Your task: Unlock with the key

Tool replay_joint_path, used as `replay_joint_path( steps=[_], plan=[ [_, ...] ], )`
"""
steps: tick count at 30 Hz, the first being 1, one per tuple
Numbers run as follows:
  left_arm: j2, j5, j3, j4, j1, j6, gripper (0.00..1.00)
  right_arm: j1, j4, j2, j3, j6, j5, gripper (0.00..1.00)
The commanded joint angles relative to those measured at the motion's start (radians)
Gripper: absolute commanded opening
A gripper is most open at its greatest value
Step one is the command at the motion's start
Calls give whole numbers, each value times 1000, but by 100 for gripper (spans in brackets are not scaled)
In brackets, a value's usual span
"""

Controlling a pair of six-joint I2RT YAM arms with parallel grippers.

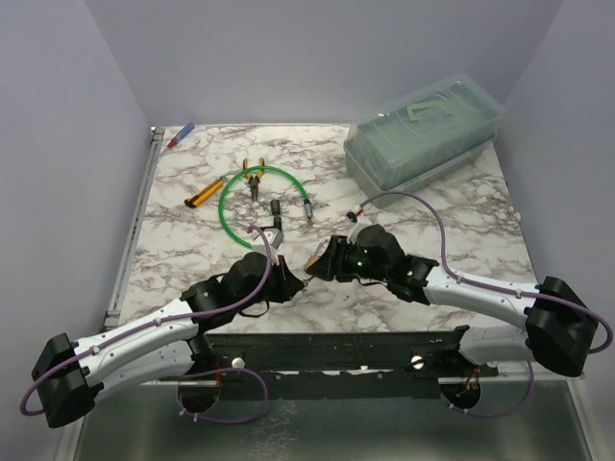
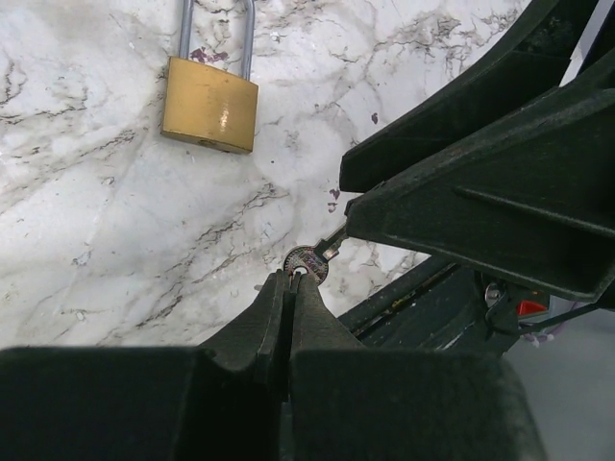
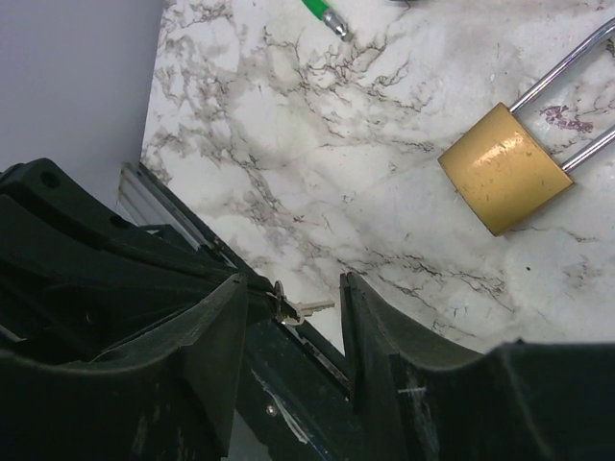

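Observation:
The tiny silver key (image 2: 309, 263) is pinched by its round head in my shut left gripper (image 2: 291, 280), a little above the marble table near its front edge. Its blade points toward my right gripper (image 3: 294, 281), which is open with a finger on each side of the key (image 3: 304, 307) and not closed on it. The brass padlock (image 2: 209, 104) lies flat on the table beyond both grippers, shackle pointing away; it also shows in the right wrist view (image 3: 503, 169). In the top view the two grippers meet tip to tip (image 1: 304, 273), and the key is too small to make out.
A green cable loop (image 1: 223, 206) lies behind the padlock, with its silvery end (image 3: 332, 21) nearby. Orange-handled pliers (image 1: 253, 178), a yellow knife (image 1: 204, 192) and a pen (image 1: 181, 134) lie at the back left. A clear lidded box (image 1: 423, 130) stands at the back right.

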Motion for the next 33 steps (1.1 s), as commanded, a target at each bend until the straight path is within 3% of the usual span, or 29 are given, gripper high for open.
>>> replay_joint_path(
  steps=[1,8,16,21,24,26,27,30,31,33],
  plan=[
    [-16,16,13,23,-5,18,0,-2,37,19,-9,-4,-40,46],
    [-17,13,15,24,-6,20,0,-2,40,28,-9,-3,-57,34],
    [-25,2,15,26,-5,19,0,-2,51,46,-12,7,-79,30],
    [-25,3,12,27,-7,18,0,-2,51,45,-10,6,-80,17],
    [-26,-2,9,27,-7,16,0,-2,52,43,-9,6,-83,1],
    [-31,-8,7,27,-7,13,1,-2,52,38,-10,4,-86,0],
    [-37,-10,4,27,-7,12,9,-2,52,34,-11,3,-86,0],
    [-53,-6,3,24,-8,26,52,-2,41,14,-13,-13,-77,0],
    [-62,-3,1,20,-7,31,60,-2,30,5,-10,-26,-73,0],
    [-88,4,0,15,-7,43,66,-2,2,-23,-4,-59,-62,0]
  ],
)
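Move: The key is already gripped by its round head in the left fingers, up in the air, its middle about 1 cm to the right of and 1 cm ahead of that hand's point. From the right hand the key lies about 1 cm back and 1 cm to the left, at the same height, between the half-open fingers. The padlock lies on the table about 7 cm ahead of the right hand, 1 cm to its right and 9 cm below, with the green hose's near end about 8 cm ahead, 15 cm left and 9 cm below. The key, held nearly still by the left hand, is taken over by the right: the right hand eases about 1 cm left and a little back towards it while its half-open fingers close fully, pinching it by the shaft just past the head. Only then do the left fingers open to over half, letting go of the head, as that hand begins to rise about 1 cm. ##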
